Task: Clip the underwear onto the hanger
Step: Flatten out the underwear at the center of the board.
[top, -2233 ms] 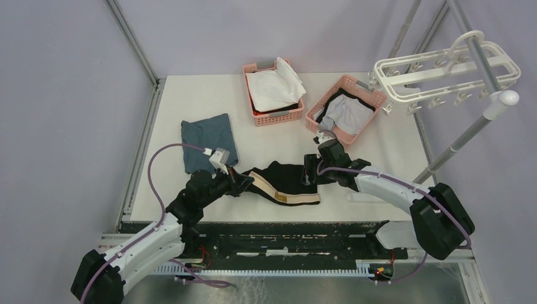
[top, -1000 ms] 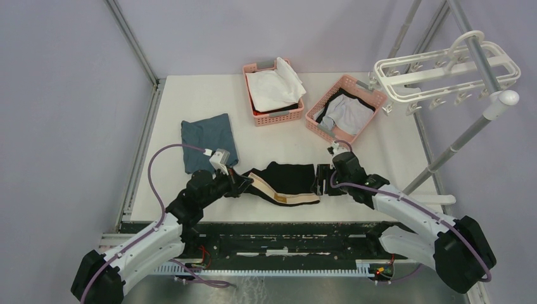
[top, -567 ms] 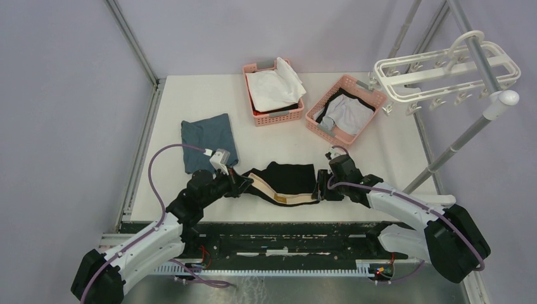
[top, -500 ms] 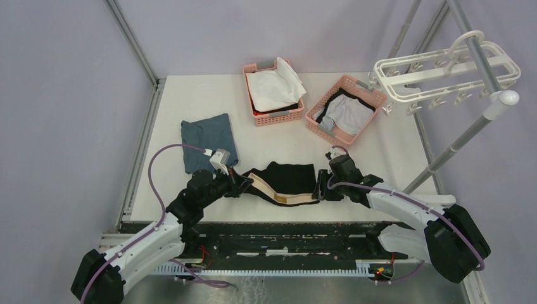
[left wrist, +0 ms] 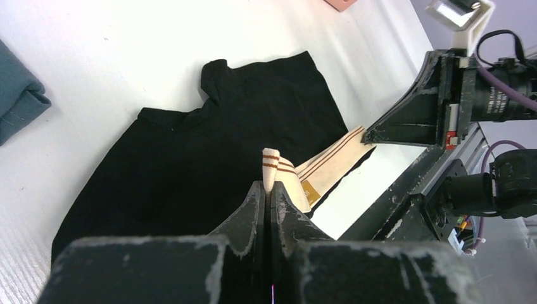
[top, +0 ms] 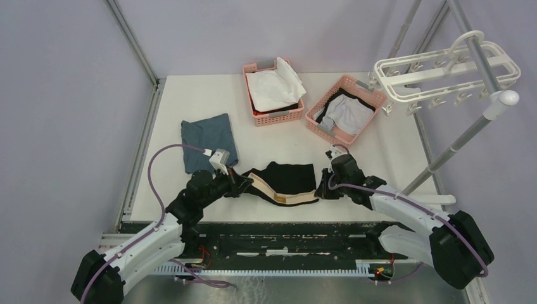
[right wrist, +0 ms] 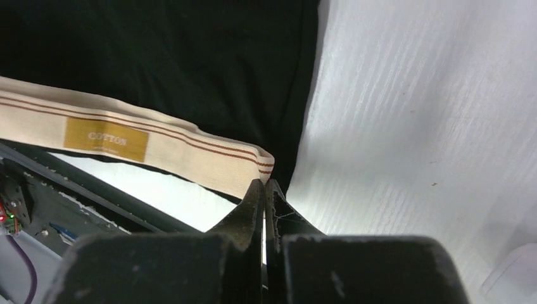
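The black underwear with a beige waistband lies flat near the table's front edge. My left gripper is shut on the waistband's left end, which pokes up between the fingertips. At the right end, my right gripper is shut on the waistband's corner, just beyond a gold "COTTON" label. The white hanger with small dangling clips hangs on a pole at the back right, far from both grippers.
Two pink baskets holding white and dark garments stand at the back. A folded blue-grey cloth lies at the left. The slanted pole of the stand runs down the right side. The black front rail borders the table.
My right gripper moved towards the front edge, to the waistband's right end and shut on it. The left gripper kept its hold and stayed put.
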You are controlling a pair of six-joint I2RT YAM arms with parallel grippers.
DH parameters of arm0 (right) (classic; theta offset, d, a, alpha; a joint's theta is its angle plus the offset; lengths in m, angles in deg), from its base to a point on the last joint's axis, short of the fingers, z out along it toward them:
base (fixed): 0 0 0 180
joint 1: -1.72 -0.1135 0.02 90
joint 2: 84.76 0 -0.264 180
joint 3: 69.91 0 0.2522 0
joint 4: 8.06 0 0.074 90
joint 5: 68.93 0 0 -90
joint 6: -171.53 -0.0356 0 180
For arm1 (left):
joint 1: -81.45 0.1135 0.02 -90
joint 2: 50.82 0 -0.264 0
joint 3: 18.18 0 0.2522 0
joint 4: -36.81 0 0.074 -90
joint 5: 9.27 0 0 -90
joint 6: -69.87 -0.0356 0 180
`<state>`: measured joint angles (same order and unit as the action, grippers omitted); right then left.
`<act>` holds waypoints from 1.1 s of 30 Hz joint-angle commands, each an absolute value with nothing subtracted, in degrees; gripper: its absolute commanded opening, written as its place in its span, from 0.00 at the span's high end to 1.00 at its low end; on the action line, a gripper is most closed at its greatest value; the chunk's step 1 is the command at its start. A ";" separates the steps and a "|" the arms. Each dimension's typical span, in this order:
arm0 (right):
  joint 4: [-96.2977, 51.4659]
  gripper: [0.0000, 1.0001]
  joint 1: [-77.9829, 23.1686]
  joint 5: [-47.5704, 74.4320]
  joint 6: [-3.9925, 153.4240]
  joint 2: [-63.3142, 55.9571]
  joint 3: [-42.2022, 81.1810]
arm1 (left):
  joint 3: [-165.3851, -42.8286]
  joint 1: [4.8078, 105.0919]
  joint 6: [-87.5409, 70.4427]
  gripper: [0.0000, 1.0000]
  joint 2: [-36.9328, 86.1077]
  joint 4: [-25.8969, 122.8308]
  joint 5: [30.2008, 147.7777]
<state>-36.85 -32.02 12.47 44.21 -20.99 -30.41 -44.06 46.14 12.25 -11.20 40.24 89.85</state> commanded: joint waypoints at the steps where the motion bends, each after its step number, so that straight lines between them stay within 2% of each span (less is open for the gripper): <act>1: -35.56 1.00 -31.91 12.37 48.64 -28.38 -29.50 | -45.90 46.29 14.81 0.97 -13.27 39.48 88.91; 12: -40.64 1.00 -31.97 9.45 58.77 -56.74 -29.13 | -52.49 46.29 16.04 0.97 -21.72 48.09 87.95; 18: -43.91 1.00 -31.97 5.21 60.66 -66.53 -27.54 | -60.49 46.29 15.84 0.97 -22.35 59.24 89.11; 26: -53.07 1.00 -32.01 2.32 60.74 -69.14 -15.94 | -70.26 46.17 16.70 0.97 -25.87 71.60 90.65; 33: -68.17 1.00 -32.00 0.76 55.71 -65.09 -4.51 | -74.48 46.28 20.98 0.97 -29.44 84.56 94.86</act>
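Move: The left fingers already pinch one end of the underwear's waistband; its middle lies about 10 cm to their right, 3 cm ahead and 9 cm below. The right fingers, nearly at the board, already pinch the other end, with that middle about 10 cm left and 5 cm ahead. The blue cloth lies some 17 cm ahead and 14 cm left of the left hand; the right basket is roughly 33 cm ahead and 12 cm right of the right hand. Keep both waistband ends pinched and lift the two hands together off the board. Raise the right one faster, about 26 cm, swinging its fingers up some 50 degrees, and the left about 16 cm. Draw both back towards the bases, mostly late in the rise, and ease them slightly apart so the band stretches between them. ##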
